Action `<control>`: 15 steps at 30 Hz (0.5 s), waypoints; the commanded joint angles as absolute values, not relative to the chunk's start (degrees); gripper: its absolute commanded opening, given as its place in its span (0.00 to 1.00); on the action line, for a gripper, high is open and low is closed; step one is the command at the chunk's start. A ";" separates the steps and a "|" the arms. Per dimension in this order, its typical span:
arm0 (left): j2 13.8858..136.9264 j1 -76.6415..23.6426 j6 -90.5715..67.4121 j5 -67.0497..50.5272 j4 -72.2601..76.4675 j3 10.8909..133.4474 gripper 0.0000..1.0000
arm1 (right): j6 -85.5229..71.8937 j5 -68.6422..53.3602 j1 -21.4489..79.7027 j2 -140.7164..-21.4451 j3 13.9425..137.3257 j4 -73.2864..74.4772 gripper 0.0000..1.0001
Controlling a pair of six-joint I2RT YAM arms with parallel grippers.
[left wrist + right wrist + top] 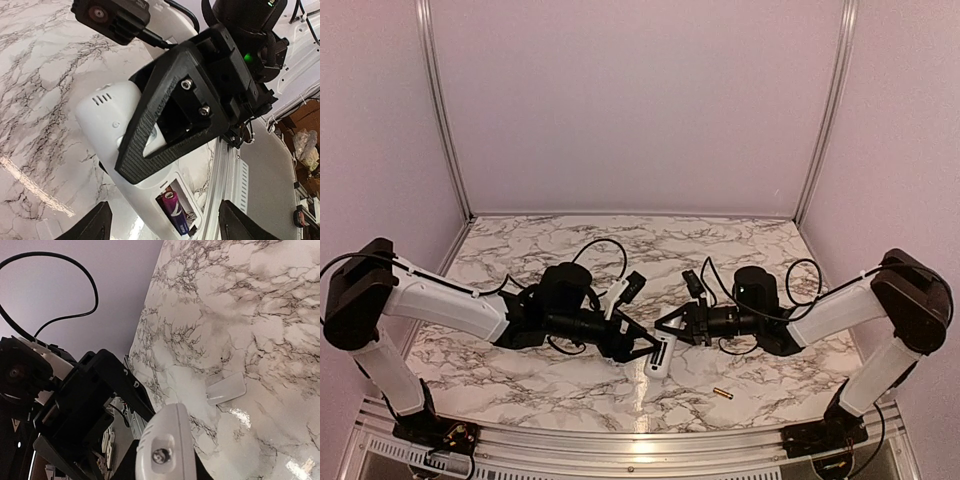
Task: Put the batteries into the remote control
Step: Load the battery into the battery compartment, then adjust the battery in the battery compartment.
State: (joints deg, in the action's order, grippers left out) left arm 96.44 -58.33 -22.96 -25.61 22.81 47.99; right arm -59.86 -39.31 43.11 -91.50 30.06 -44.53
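The white remote control is held off the marble table, and my right gripper is shut on its body. In the left wrist view its back faces me, with a black right fingertip clamped across it. Its battery bay is uncovered, and a dark blue-purple battery lies inside next to an empty slot. My left gripper stands open, its fingers spread to either side of the bay and holding nothing. A gold battery lies on the table to the right of the remote. The right wrist view shows the remote's end.
A small white battery cover lies flat on the marble beyond the remote. The aluminium rail runs along the near table edge, close below both grippers. Pale walls enclose the table on three sides.
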 commanded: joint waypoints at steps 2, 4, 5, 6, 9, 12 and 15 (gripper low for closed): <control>92.27 -58.45 -21.72 -11.13 16.70 48.50 0.72 | -55.87 -33.39 42.15 -88.29 31.65 -33.60 0.00; 92.18 -59.40 -21.51 -6.69 12.92 50.02 0.67 | -55.66 -31.97 42.03 -88.00 31.85 -32.11 0.00; 92.38 -59.86 -21.67 -4.65 11.62 50.94 0.66 | -55.64 -31.22 42.09 -87.79 31.96 -31.48 0.00; 92.68 -60.34 -21.96 -3.08 10.34 51.66 0.64 | -55.69 -30.52 42.09 -87.66 32.10 -30.87 0.00; 94.86 -61.64 -22.87 -0.49 6.50 54.39 0.59 | -55.68 -28.97 42.08 -87.87 32.70 -29.13 0.00; 97.08 -62.89 -23.79 -0.59 5.88 56.23 0.54 | -55.96 -27.70 42.09 -87.85 32.91 -28.12 0.00; 98.91 -64.38 -24.56 -1.92 6.43 57.27 0.48 | -56.10 -27.07 42.07 -87.92 32.96 -27.70 0.00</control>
State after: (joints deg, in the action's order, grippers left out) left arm 96.03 -62.70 -23.59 -3.36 9.63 55.40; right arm -56.69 -29.67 42.39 -88.79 30.50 -29.56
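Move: The battery already in the remote's compartment lies about 2 cm to the right of the left fingertips, some 1 cm back and 2 cm lower. From the right hand, which still grips the remote's far end, it is about 5 cm back, 1 cm left and 1 cm down. From the left hand, the loose battery lies on the table some 13 cm right, 3 cm back and 10 cm down; the white cover is roughly 6 cm ahead, 5 cm left and 10 cm down. The remote, kept in the right hand's grip, is lowered about 4 cm and taken some 2 cm right and slightly forward, while that hand tips its fingertips down and turns clockwise, each about 10 degrees. The left hand, holding nothing, draws away from the compartment, about 3 cm forward, turning some 15 degrees counter-clockwise, its fingertips tipping down as its fingers close partway. ##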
